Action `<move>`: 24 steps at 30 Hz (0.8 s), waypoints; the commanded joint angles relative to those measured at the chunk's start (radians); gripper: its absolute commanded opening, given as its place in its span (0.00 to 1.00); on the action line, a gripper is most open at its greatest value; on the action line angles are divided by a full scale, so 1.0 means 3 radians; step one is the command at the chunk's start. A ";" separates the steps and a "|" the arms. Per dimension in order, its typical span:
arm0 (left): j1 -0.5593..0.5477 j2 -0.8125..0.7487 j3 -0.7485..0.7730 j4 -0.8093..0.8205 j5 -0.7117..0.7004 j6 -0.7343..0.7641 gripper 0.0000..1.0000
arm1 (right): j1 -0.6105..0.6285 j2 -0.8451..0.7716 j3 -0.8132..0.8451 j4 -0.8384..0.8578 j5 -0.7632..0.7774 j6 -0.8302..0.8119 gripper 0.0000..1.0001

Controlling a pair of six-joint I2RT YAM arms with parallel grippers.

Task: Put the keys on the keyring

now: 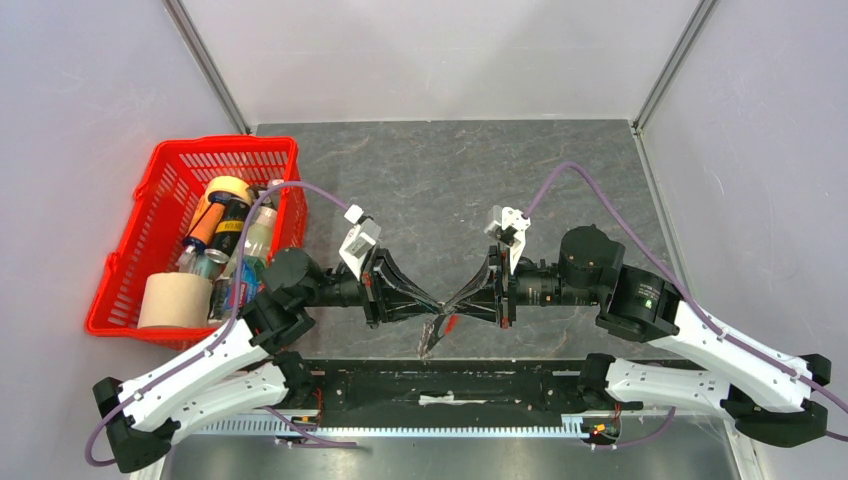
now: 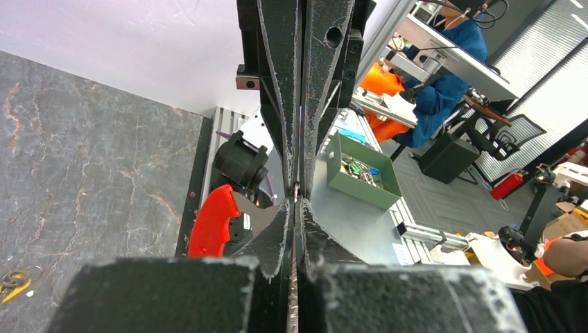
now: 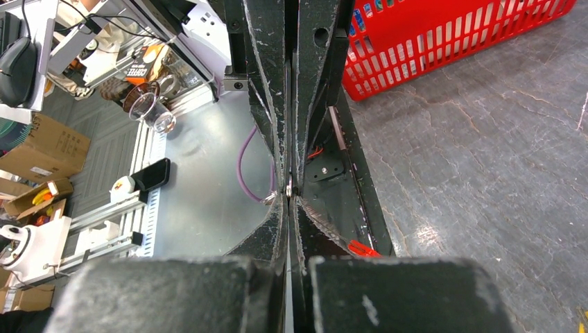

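My left gripper (image 1: pixel 438 302) and right gripper (image 1: pixel 455 300) meet tip to tip above the table's near edge. Both are shut. In the left wrist view a thin silvery key edge (image 2: pixel 294 277) sits pinched between my left fingers. The red keyring (image 1: pixel 450 323) hangs just under the tips, with the silvery bunch of keys (image 1: pixel 430 340) dangling below. In the right wrist view the red loop (image 3: pixel 360 248) and the toothed key edges (image 3: pixel 331 227) lie beside my right finger, and a small metal piece (image 3: pixel 289 186) sits at the tips. The brass key (image 2: pixel 14 281) lies on the table.
A red plastic basket (image 1: pixel 160 180) holding bottles and a paper roll stands at the left. The black rail (image 1: pixel 440 385) of the arm bases runs along the near edge under the grippers. White walls enclose the grey stone table (image 1: pixel 440 180).
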State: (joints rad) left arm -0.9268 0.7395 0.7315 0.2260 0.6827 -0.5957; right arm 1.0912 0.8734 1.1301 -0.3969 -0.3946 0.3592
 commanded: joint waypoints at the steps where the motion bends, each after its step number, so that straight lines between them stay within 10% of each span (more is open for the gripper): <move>1: -0.0004 -0.0049 -0.0013 0.0115 0.0050 -0.0068 0.02 | 0.0024 -0.0038 0.0058 0.0187 0.0048 0.0010 0.00; 12: -0.0004 -0.0117 -0.0085 0.0085 -0.0028 -0.0027 0.02 | 0.0022 -0.0140 0.0226 -0.0254 0.0270 -0.0115 0.56; 24: -0.0004 -0.0216 -0.0035 -0.0345 -0.0335 0.0169 0.02 | 0.0024 -0.0048 0.0264 -0.0993 0.1712 -0.0047 0.65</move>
State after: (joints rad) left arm -0.9272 0.6960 0.7033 0.1661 0.6415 -0.5884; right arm 1.0958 0.8299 1.1790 -0.5957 -0.1062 0.3302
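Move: The keys, the small yellow bunch on the tabletop, lie about 12 cm ahead of the right hand, 6 cm to its right and some 35 cm below. From the left hand they are about 12 cm ahead, 7 cm right and equally far down. Both hands pinch the keyring: its red handle hangs about 5 cm below the right hand and 1 cm ahead, its silver chain roughly 8 cm below and 3 cm back, 1 cm left. The right fingers let go of the keyring, opening to about two thirds, while the left fingers keep their pinch on it and sink about a centimetre. The right hand first backs off to its right, then speeds up forward as well, some 5 cm in all, turning about 15 degrees clockwise and just starting to dip towards the yellow keys. ##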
